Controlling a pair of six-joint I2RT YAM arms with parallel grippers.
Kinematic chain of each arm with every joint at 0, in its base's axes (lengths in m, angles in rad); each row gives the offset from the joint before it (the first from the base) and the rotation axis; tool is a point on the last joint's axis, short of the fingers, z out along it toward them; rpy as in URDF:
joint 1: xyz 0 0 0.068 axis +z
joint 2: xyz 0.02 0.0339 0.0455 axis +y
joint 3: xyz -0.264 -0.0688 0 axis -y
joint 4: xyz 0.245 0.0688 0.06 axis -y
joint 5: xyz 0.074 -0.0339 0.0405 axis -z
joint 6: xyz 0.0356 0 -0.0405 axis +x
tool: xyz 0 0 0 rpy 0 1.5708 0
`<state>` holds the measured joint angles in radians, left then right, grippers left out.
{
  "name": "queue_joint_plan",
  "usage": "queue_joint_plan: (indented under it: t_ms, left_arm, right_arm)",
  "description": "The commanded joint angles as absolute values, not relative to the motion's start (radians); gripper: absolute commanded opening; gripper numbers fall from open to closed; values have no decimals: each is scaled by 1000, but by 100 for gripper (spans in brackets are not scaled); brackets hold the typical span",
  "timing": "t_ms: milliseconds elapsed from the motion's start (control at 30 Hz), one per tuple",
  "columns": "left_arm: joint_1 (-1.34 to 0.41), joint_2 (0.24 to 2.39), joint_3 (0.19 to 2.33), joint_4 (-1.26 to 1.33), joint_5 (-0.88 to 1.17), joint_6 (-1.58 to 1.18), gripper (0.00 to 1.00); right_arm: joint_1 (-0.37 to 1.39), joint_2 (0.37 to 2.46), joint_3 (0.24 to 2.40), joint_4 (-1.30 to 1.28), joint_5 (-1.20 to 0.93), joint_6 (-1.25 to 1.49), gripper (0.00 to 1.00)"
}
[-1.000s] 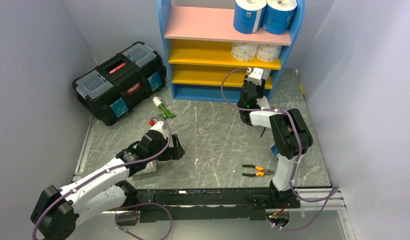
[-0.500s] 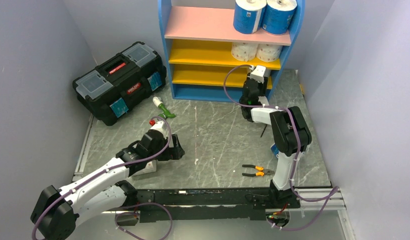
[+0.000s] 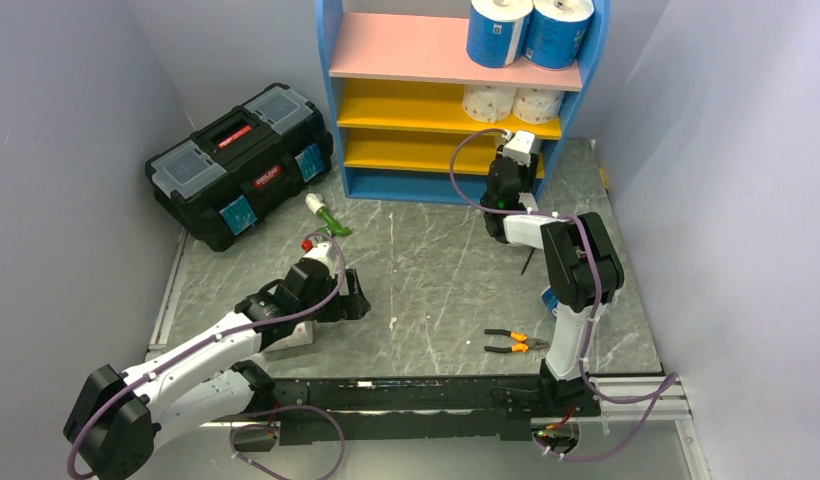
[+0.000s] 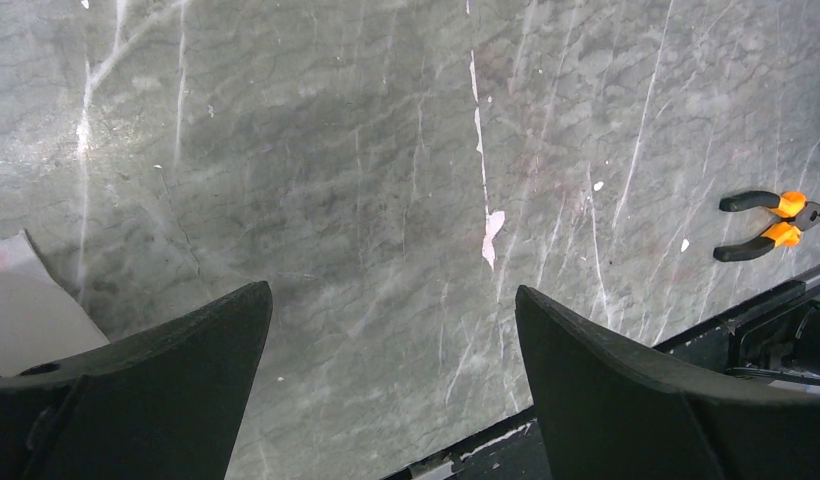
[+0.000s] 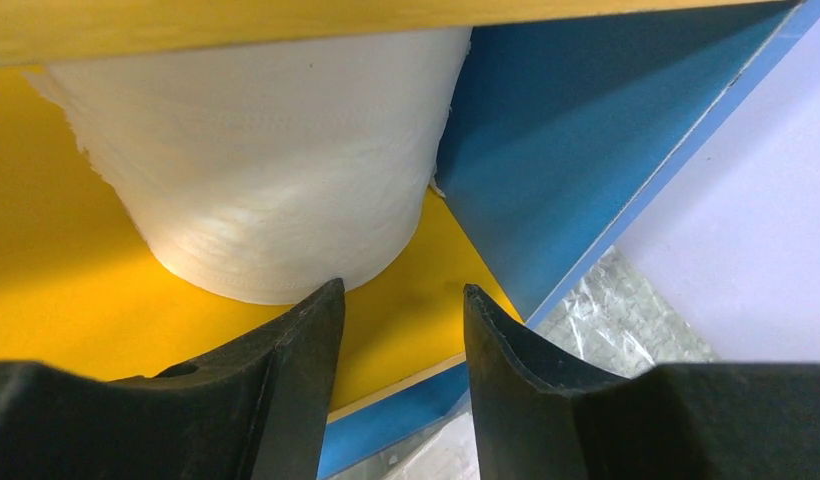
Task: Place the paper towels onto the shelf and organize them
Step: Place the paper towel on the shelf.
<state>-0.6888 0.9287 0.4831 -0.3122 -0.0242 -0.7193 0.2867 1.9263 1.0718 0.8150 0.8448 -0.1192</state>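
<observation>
The shelf (image 3: 329, 100) stands at the back, with a pink top board and two yellow boards below. Two blue-wrapped paper towels (image 3: 498, 30) stand on the pink board, and two white dotted ones (image 3: 488, 102) sit on the upper yellow board. My right gripper (image 3: 516, 145) is at the right end of the lower yellow board (image 5: 46, 300). In the right wrist view its jaws (image 5: 402, 287) stand open, nothing between them. A plain white roll (image 5: 266, 180) stands just ahead, beside the blue side wall (image 5: 566, 150). My left gripper (image 4: 391, 290) hangs open over the bare floor.
A black toolbox (image 3: 241, 165) lies at the left, with a green and white bottle (image 3: 324, 216) on the floor near it. Orange-handled pliers (image 3: 514, 343) lie in front of the right arm's base. A white object (image 3: 296, 335) rests under the left arm.
My right gripper has edged to the right, closer in to the shelf's lower board. The left arm has barely shifted.
</observation>
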Motion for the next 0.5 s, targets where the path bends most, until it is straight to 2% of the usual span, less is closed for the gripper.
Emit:
queue_joint_plan:
  t_ms: [0,100,167,467]
  left_arm:
    - [-690,917,515,-298,-21,-715,98]
    - [-690,903,507,-296,-21,-718,98]
    - [-689,891,501,-300,-24,-722,98]
    - [-689,784,442,-293,-11,-747,98]
  right_arm:
    - [283,1891,1067,830,842,-109,54]
    - [309,1866,1035,871,834,-137,67]
    - [331,1849,1014,905,857,-160,72]
    - [508,1738,910,977,920,-245,77]
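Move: The right hand, empty, is at the lower yellow shelf's front edge near its right wall. The paper towel still lying on the table is about 7 cm back, level sideways and 13 cm below; a screwdriver lies some 6 cm farther back and 4 cm to its right. The placed paper towel stands 6 cm ahead, 1 cm left and 3 cm up. From the left hand, the table paper towel is about 25 cm ahead, 33 cm right and 5 cm below. The right hand's left fingertip comes free of the base of the paper towel on the lower yellow shelf. With its fingers spreading from half to about three-quarters open, the hand slides left about 5 cm, pulls back some 4 cm and swings slightly counter-clockwise, gaining speed as it leaves the shelf. The empty left hand, wide open, rises about 2 cm. ##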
